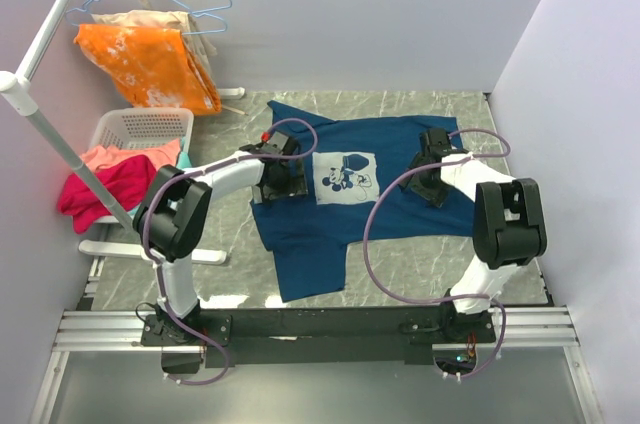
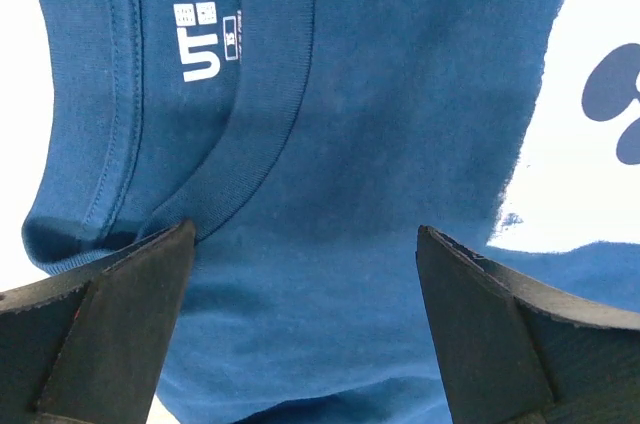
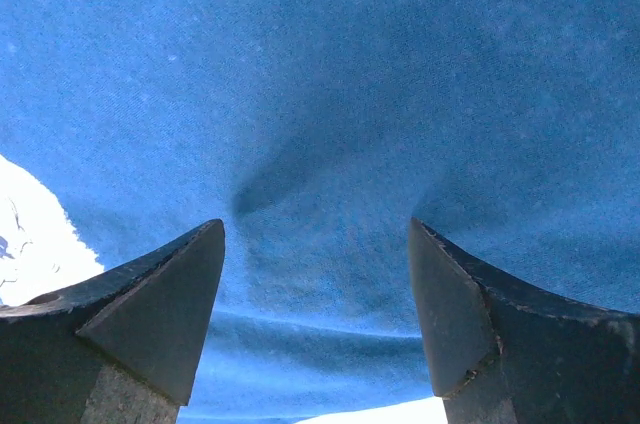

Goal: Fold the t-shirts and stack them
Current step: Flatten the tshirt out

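Note:
A navy blue t-shirt (image 1: 312, 249) lies spread on the marble table, its pale square mouse print (image 1: 345, 176) facing up. My left gripper (image 1: 283, 180) is on the shirt just left of the print, by the collar. In the left wrist view its jaws (image 2: 305, 227) stand wide open over flat cloth, with the ribbed collar (image 2: 270, 124) and white neck label (image 2: 200, 56) ahead. On the other side of the print my right gripper (image 1: 432, 176) sits low over the cloth. The right gripper (image 3: 316, 223) is open, with only a small wrinkle of cloth (image 3: 280, 179) ahead of it.
A white laundry basket (image 1: 140, 127) holding red and pink clothes (image 1: 98, 187) stands at the left. An orange garment (image 1: 150, 64) hangs from hangers on a white rack pole (image 1: 45, 129) at the back left. White walls close the back and right.

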Controlling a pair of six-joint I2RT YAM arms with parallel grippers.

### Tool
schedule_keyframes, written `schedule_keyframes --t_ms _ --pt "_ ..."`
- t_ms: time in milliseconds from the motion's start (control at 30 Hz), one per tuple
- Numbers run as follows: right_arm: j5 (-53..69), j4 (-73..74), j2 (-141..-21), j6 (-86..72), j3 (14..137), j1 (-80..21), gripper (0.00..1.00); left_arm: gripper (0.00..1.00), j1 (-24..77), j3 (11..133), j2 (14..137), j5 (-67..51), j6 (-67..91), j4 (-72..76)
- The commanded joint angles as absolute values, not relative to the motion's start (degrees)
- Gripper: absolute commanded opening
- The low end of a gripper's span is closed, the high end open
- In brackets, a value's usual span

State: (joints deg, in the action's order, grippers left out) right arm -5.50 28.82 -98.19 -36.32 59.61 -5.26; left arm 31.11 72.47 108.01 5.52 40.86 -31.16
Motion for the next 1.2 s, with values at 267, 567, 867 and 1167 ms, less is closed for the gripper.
schedule_keyframes --t_ms 267,567,867,1167 --pt "-8.00 34.01 -103.62 -35.86 65.91 -3.43 0.79 1.00 31.47 71.28 109.60 14.15 45.53 -42.63" --pt "-9.58 35.25 -107.85 -34.98 71.72 -2.28 0.77 0.99 31.38 73.65 109.78 14.67 43.86 -40.43" --pt "-13.09 33.92 -92.75 -36.12 65.83 -3.16 0.77 0.99 32.34 76.90 101.17 15.64 41.05 -38.93" --pt "-11.96 37.09 -84.29 -37.35 58.72 -5.79 0.78 0.99 41.91 75.15 96.68 13.36 43.42 -44.47"
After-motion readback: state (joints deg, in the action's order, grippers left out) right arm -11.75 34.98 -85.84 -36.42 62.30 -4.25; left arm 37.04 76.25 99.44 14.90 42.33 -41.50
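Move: The t-shirt lies spread just under both open grippers, some 1 cm below the hand points. From the left hand the near collar corner is about 7 cm left and level, the logo 3 cm left and 4 cm ahead, the white print 12 cm right and 4 cm ahead, and the near sleeve 15 cm back and 5 cm right. From the right hand the hem's middle is roughly 10 cm right and 4 cm ahead, the print 17 cm left and 4 cm ahead. The t-shirt is smoothed outwards under open fingers: the left hand sweeps low about 2.5 cm left and 1.5 cm back towards the near collar corner, rolling slightly, while the right slides some 2.5 cm forward and 2 cm right towards the hem. Then both come up off the cloth, about 7 and 8 cm, the left swinging back to the right, the right drawing back a little, its fingertips tilting forward. ##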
